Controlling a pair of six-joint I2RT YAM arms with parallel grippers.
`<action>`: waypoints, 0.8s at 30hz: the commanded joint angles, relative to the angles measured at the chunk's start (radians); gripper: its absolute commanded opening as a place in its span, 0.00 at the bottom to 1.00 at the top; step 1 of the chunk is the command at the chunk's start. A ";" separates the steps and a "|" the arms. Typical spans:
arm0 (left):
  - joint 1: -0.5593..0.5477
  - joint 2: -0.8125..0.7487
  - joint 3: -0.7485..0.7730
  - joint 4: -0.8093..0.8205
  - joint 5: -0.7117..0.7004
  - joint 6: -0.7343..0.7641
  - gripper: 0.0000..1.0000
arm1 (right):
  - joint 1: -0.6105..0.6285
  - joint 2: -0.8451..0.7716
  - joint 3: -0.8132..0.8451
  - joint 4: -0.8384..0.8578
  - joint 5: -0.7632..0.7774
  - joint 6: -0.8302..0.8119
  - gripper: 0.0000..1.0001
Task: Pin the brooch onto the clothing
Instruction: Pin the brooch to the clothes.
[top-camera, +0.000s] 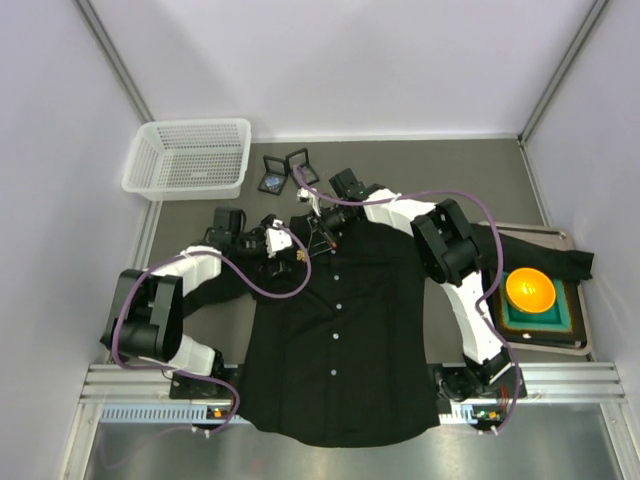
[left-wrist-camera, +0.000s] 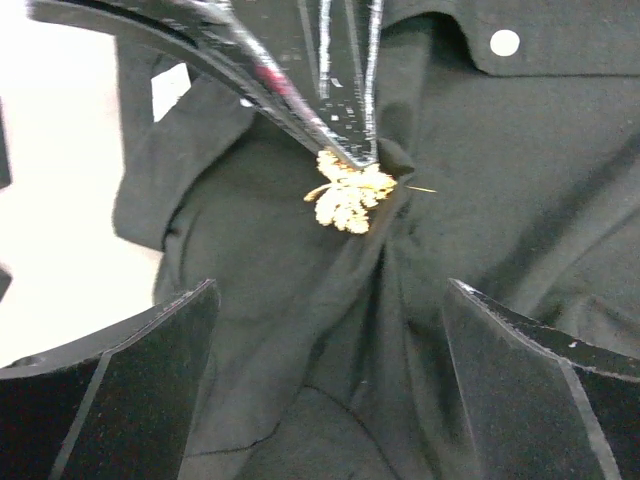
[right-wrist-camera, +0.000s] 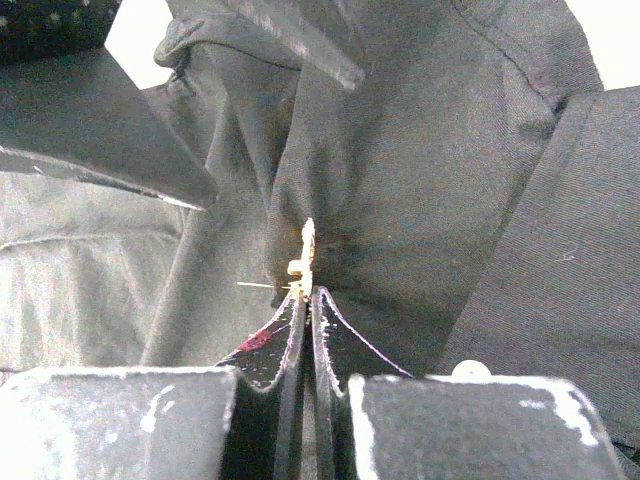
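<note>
The clothing (top-camera: 340, 350), a black button-up shirt with white buttons, lies flat on the table. The brooch (left-wrist-camera: 350, 195) is a small gold leaf shape at a bunched fold of cloth near the collar, and its thin pin pokes out sideways. My right gripper (right-wrist-camera: 308, 295) is shut on the brooch (right-wrist-camera: 304, 255), which shows edge-on there. My left gripper (left-wrist-camera: 330, 300) stands open just short of the brooch, its fingers wide apart over the wrinkled cloth (left-wrist-camera: 330, 400) with nothing between them. From above, both grippers (top-camera: 290, 250) (top-camera: 318, 238) meet at the shirt's upper left chest.
A white basket (top-camera: 190, 158) stands at the back left. Small black diamond-shaped boxes (top-camera: 285, 170) lie behind the collar. At the right, an orange bowl (top-camera: 530, 290) sits on a tray (top-camera: 570, 335), with the shirt's sleeve (top-camera: 570, 262) draped across it.
</note>
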 joint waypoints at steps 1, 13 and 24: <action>-0.038 -0.012 -0.053 0.101 0.040 0.044 0.98 | 0.012 0.006 0.034 0.004 -0.042 -0.004 0.00; -0.134 0.082 -0.049 0.250 -0.085 0.026 0.94 | 0.012 0.006 0.037 0.005 -0.059 -0.008 0.00; -0.135 0.130 0.003 0.235 -0.065 -0.077 0.61 | 0.012 0.000 0.034 0.004 -0.069 -0.016 0.00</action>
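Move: The brooch, still pinched in the right gripper's tips against a raised fold of the shirt, lies about 5 cm to the left hand's right, level with it fore and aft, some 4 cm lower. The nearest white button is roughly 5 cm back and 12 cm right of the left hand, the collar about 7 cm ahead and 8 cm right, both some 5 cm down. From the right hand the brooch is about 1 cm left and 1 cm lower. Rightward and down, about 3.5 cm each way, the left hand comes in on the brooch after a short dip back, fingers wide at first, then closing by about a third with one on either side of the brooch and the raised fold. They stop short of shutting. The right hand stays put and keeps its pinch on the brooch. ##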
